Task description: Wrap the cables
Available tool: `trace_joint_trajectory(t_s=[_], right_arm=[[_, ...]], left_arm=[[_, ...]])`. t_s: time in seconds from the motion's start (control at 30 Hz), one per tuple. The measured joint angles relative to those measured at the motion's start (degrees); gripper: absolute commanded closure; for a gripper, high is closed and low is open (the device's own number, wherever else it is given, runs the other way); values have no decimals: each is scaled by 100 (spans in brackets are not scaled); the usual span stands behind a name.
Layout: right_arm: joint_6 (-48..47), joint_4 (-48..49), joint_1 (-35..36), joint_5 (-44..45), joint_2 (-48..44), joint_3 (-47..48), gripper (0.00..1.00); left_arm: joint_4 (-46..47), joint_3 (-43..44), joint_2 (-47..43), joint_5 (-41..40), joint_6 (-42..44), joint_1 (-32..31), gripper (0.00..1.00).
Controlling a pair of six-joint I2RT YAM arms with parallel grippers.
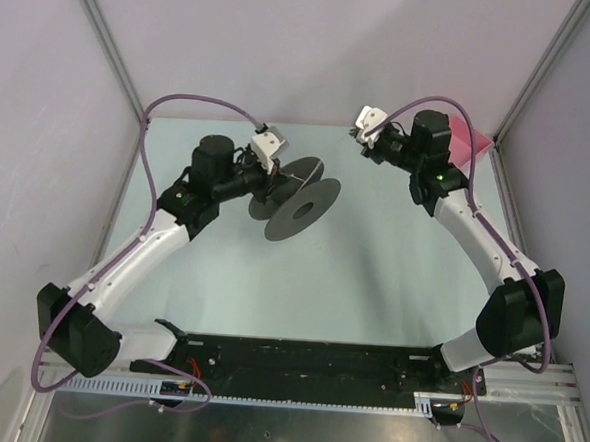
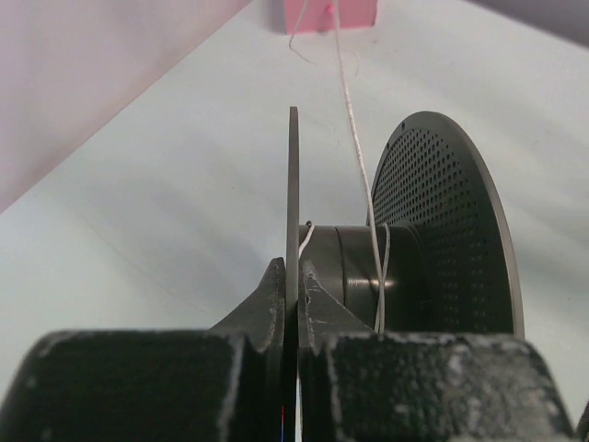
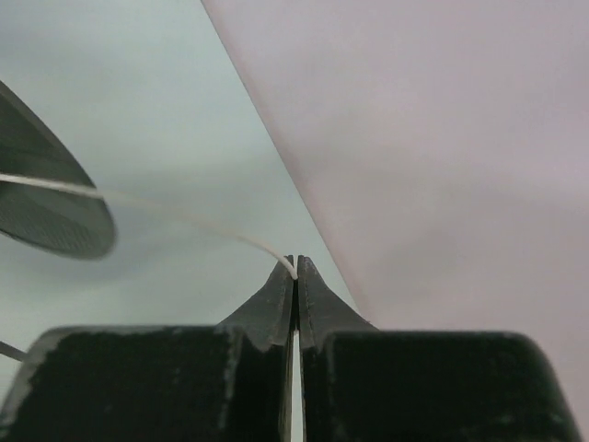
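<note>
A dark grey spool (image 1: 301, 209) with two perforated discs hangs over the table's middle. My left gripper (image 2: 294, 276) is shut on the thin edge of its far disc. The whitish cable (image 2: 354, 129) winds a couple of turns round the spool's hub (image 2: 368, 267) and runs off toward the far wall. In the right wrist view the same cable (image 3: 166, 212) arcs from the spool's disc (image 3: 46, 212) into my right gripper (image 3: 295, 269), which is shut on it. That gripper (image 1: 361, 135) is held up at the back right.
A pink block (image 1: 470, 147) sits in the back right corner by the wall, also pink block (image 2: 327, 14) at the top of the left wrist view. Grey walls close the table on three sides. A black rail (image 1: 306, 362) runs along the near edge.
</note>
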Motion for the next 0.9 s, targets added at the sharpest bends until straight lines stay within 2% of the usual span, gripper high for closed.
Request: trace_joint_trajectory(t_s=[0.17,0.43,0.47,0.5,0.6,0.67,0.73,0.9], right_arm=[[118,-76,-396,-42,247,0,100],[732,-339,-514,-935,483,52,100],[833,-330,-511,-1014,483,83,98],[885,-315,-511,-1060,483,96,89],[1224,-304,-507,-1172,481,83,46],[1510,-302,-557,-1178,481,-7,27],[1803,-232,-614,-1187,479,-133,17],[2341,-44,-695,-1233,409,-433,10]], left_arm=[[-4,249,-107,678,-341,398,100],[-44,2098,356,868,-1565,599,100],[-90,2267,439,848,-1714,614,100],[-129,2398,507,824,-1821,627,100],[-234,2820,748,688,-2203,671,100],[-223,3045,807,599,-2413,699,100],[-199,3274,811,474,-2618,713,100],[68,3517,732,140,-2983,715,100]])
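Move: The left hand already grips the spool by its near flange, with the spool's middle some 6 cm to that hand's right, level with it fore and aft, and about 2 cm below. The cable end, pinched in the shut right fingers, lies about 9 cm ahead of the left hand, 16 cm to its right and 6 cm higher. From the right hand the spool is roughly 9 cm back, 10 cm left and 8 cm below, while the pink bin stands about 20 cm ahead, 28 cm right and far below. Keeping its grip on the spool flange, the left hand lifts the spool about 24 cm almost straight up, drifting only slightly forward, and rolls some 30 degrees so its fingers swing from pointing a little down to a little up. The right hand, still shut on the cable end at first, edges forward and to its right while sinking, comes back, and then opens wide to let go of the cable as it tips down over the table, ending about 7 cm lower. ##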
